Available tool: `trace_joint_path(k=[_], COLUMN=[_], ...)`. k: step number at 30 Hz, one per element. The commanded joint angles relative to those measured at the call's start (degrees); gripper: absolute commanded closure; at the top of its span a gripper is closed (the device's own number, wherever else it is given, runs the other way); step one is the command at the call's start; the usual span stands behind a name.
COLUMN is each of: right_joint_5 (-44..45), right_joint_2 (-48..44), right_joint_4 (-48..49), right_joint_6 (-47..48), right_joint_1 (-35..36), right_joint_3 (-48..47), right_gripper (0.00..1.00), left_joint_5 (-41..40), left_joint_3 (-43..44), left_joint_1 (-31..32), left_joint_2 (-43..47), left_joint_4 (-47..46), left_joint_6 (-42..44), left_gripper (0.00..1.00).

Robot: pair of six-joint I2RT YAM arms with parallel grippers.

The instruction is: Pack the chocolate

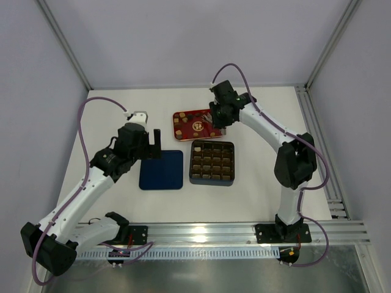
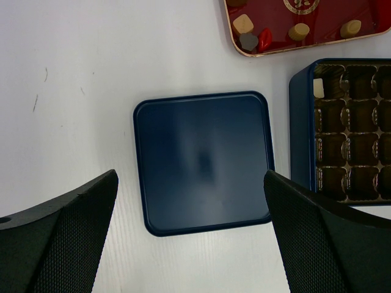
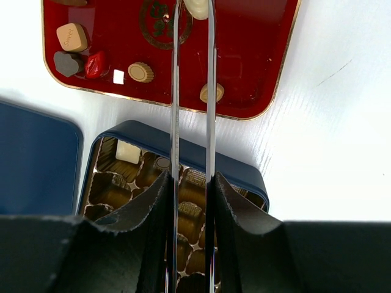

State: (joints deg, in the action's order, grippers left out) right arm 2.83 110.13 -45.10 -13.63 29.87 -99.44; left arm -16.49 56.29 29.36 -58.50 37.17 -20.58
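Chocolate pieces lie on the red tray (image 3: 256,61): a tan square (image 3: 72,36), a round one (image 3: 141,71) and a small tan one (image 3: 211,92). My right gripper (image 3: 191,177) is shut on a pair of metal tongs (image 3: 175,91), whose tips pinch a whitish chocolate (image 3: 197,7) over the tray. The dark blue gridded box (image 3: 201,155) below holds a white piece (image 3: 128,152) in a corner cell. My left gripper (image 2: 190,177) hangs open over the near edge of the blue lid (image 2: 201,159), holding nothing.
In the top view the red tray (image 1: 183,116) lies behind the box (image 1: 212,183), with the lid (image 1: 161,170) on the box's left. A dark heart-shaped piece (image 3: 66,63) and a red one (image 3: 96,63) sit in the tray's corner. Frame posts and walls border the table.
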Motion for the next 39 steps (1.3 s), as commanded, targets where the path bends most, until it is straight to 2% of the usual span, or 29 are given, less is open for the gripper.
trace_joint_path(k=[1, 14, 28, 39], right_joint_5=[-0.02, -1.86, -5.55, -5.47], right_joint_2=[-5.00, -17.74, -40.50, -46.05], right_joint_4=[0.98, 2.03, 1.25, 0.19], right_joint_6=[0.09, -1.49, -5.00, -7.64], right_joint_1=[-0.34, -0.42, -0.25, 2.82], right_joint_3=[-0.23, 10.83, 30.34, 36.77], right_gripper=[0.71, 0.71, 0.71, 0.71], left_joint_5=[-0.56, -0.30, 0.23, 0.49], left_joint_3=[0.66, 0.75, 0.75, 0.75], left_joint_1=[0.08, 0.17, 0.08, 0.08], left_joint_2=[0.32, 0.41, 0.23, 0.14], left_joint_4=[-0.17, -0.17, -0.17, -0.17], left_joint_6=[0.10, 0.01, -0.25, -0.25], left_gripper=[0.00, 0.00, 0.00, 0.00])
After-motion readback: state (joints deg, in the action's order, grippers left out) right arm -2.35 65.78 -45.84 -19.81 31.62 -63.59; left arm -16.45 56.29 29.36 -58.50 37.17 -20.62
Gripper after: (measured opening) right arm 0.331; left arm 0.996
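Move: The right hand holds tweezers with a cream chocolate in their tips. The third cell of the box's far row lies some 8 cm back, 1 cm right and 13 cm below this hand. In that row, the white chocolate sits about 8 cm left of the cell and the dark chocolate 4 cm left of it. The red tray's middle is 4 cm ahead of the hand and 7 cm left. From the left hand the cell is roughly 6 cm ahead, 26 cm right, 19 cm below. Still gripping the tweezers, which keep the cream chocolate pinched, the right hand draws back about 17 cm and some 6 cm to the right, taking the tips from the red tray to above the box's far row. It rises about 6 cm on the way, eases down a centimetre at the end, and rolls some 10 degrees, left side up. ##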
